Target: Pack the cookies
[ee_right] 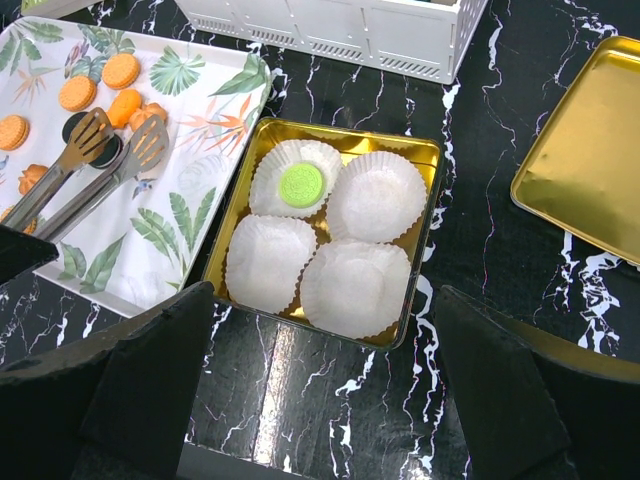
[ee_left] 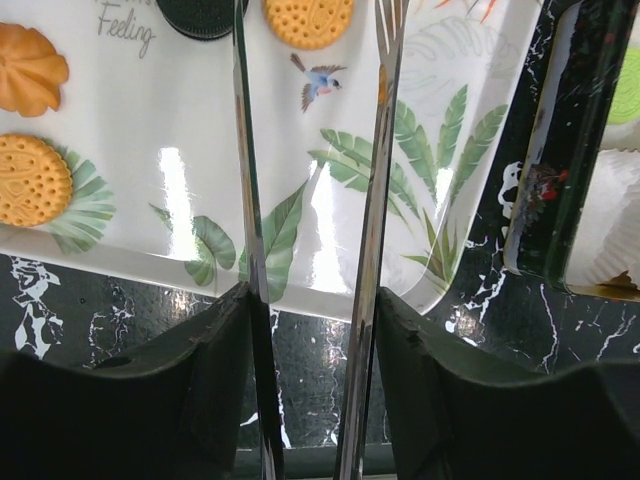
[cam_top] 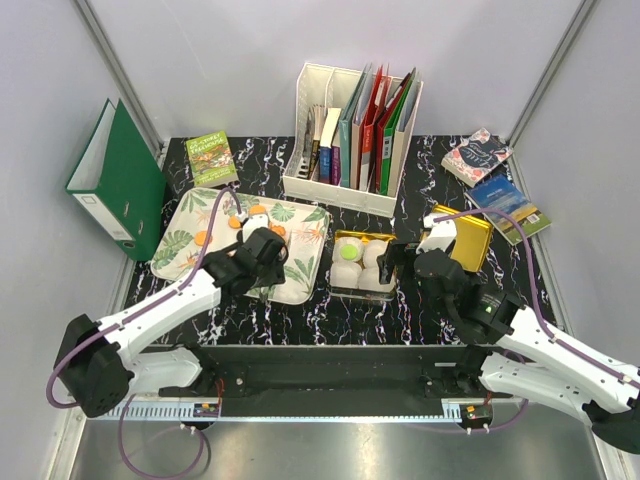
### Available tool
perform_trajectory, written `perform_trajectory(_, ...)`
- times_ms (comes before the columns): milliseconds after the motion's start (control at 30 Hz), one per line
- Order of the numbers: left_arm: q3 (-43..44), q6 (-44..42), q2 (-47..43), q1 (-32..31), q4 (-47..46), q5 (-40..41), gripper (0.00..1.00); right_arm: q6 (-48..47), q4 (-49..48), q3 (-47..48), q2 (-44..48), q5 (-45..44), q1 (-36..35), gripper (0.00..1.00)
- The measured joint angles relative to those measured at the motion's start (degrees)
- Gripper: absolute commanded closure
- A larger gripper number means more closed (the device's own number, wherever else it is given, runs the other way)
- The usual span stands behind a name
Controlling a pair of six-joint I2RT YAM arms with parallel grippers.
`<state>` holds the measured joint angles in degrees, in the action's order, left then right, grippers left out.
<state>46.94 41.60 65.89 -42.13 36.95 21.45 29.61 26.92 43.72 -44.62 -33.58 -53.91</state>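
Several orange cookies (cam_top: 203, 238) lie on the leaf-print tray (cam_top: 180, 262). The left wrist view shows orange ones (ee_left: 308, 20) and part of a black one (ee_left: 200, 15). A green cookie (ee_right: 302, 183) sits in one paper cup of the gold tin (ee_right: 425, 235); the other three cups are empty. My left gripper (ee_left: 312, 295) hangs over the tray's near edge, closing on metal tongs (ee_right: 80, 170). Their arms stand slightly apart, and the heads rest by a black cookie (ee_right: 100, 152). My right gripper (ee_right: 322, 295) hovers open, near side of the tin, holding nothing.
The tin's gold lid (cam_top: 468, 240) lies right of the tin. A white file organizer with books (cam_top: 355, 135) stands behind. A green binder (cam_top: 118, 180) leans at the far left. Loose books lie at back left (cam_top: 212, 158) and back right (cam_top: 510, 208).
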Motion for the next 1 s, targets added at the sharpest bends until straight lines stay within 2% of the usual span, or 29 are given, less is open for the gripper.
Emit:
perform_trajectory(567, -2.6, 0.3, 1.3, 0.7, -2.4, -2.9, 0.54, 0.0, 0.0, -0.3, 0.0, 0.0, 0.0, 0.0)
perform_trajectory(667, -2.9, 0.5, 1.0, 0.8, -2.7, -3.4, 0.62, 0.0, 0.0, -0.3, 0.0, 0.0, 0.0, 0.0)
perform_trajectory(800, -3.5, 0.7, 0.7, 0.8, -2.7, -4.2, 0.81, 0.0, 0.0, -0.3, -0.1, 0.0, 0.0, 0.0)
perform_trajectory(1000, -3.3, 0.4, -1.3, 0.8, -2.3, -4.7, 0.84, 0.0, 0.0, -0.3, -0.1, 0.0, 0.0, 0.0)
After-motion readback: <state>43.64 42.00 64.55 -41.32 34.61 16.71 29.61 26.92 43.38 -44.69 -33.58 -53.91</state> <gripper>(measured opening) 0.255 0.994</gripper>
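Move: The tongs in the left hand are spread over a round orange cookie lying about 13 cm ahead of that hand, neither left nor right, and 10 cm below. A black cookie sits some 5 cm left of this cookie, level with it; another orange cookie lies 3 cm farther out. The gold tin with its paper cups is about 23 cm right and 6 cm ahead. From the right hand the round cookie is roughly 31 cm left, 14 cm ahead and 20 cm below. Still gripping the tongs' two legs, the left fingers squeeze them together, mostly late on, while the open heads are first lowered about 2 cm over the orange cookies. The hand eases back roughly 1 cm, tipping only a few degrees, and begins to rise again by nearly 1 cm as the tongs shut. ##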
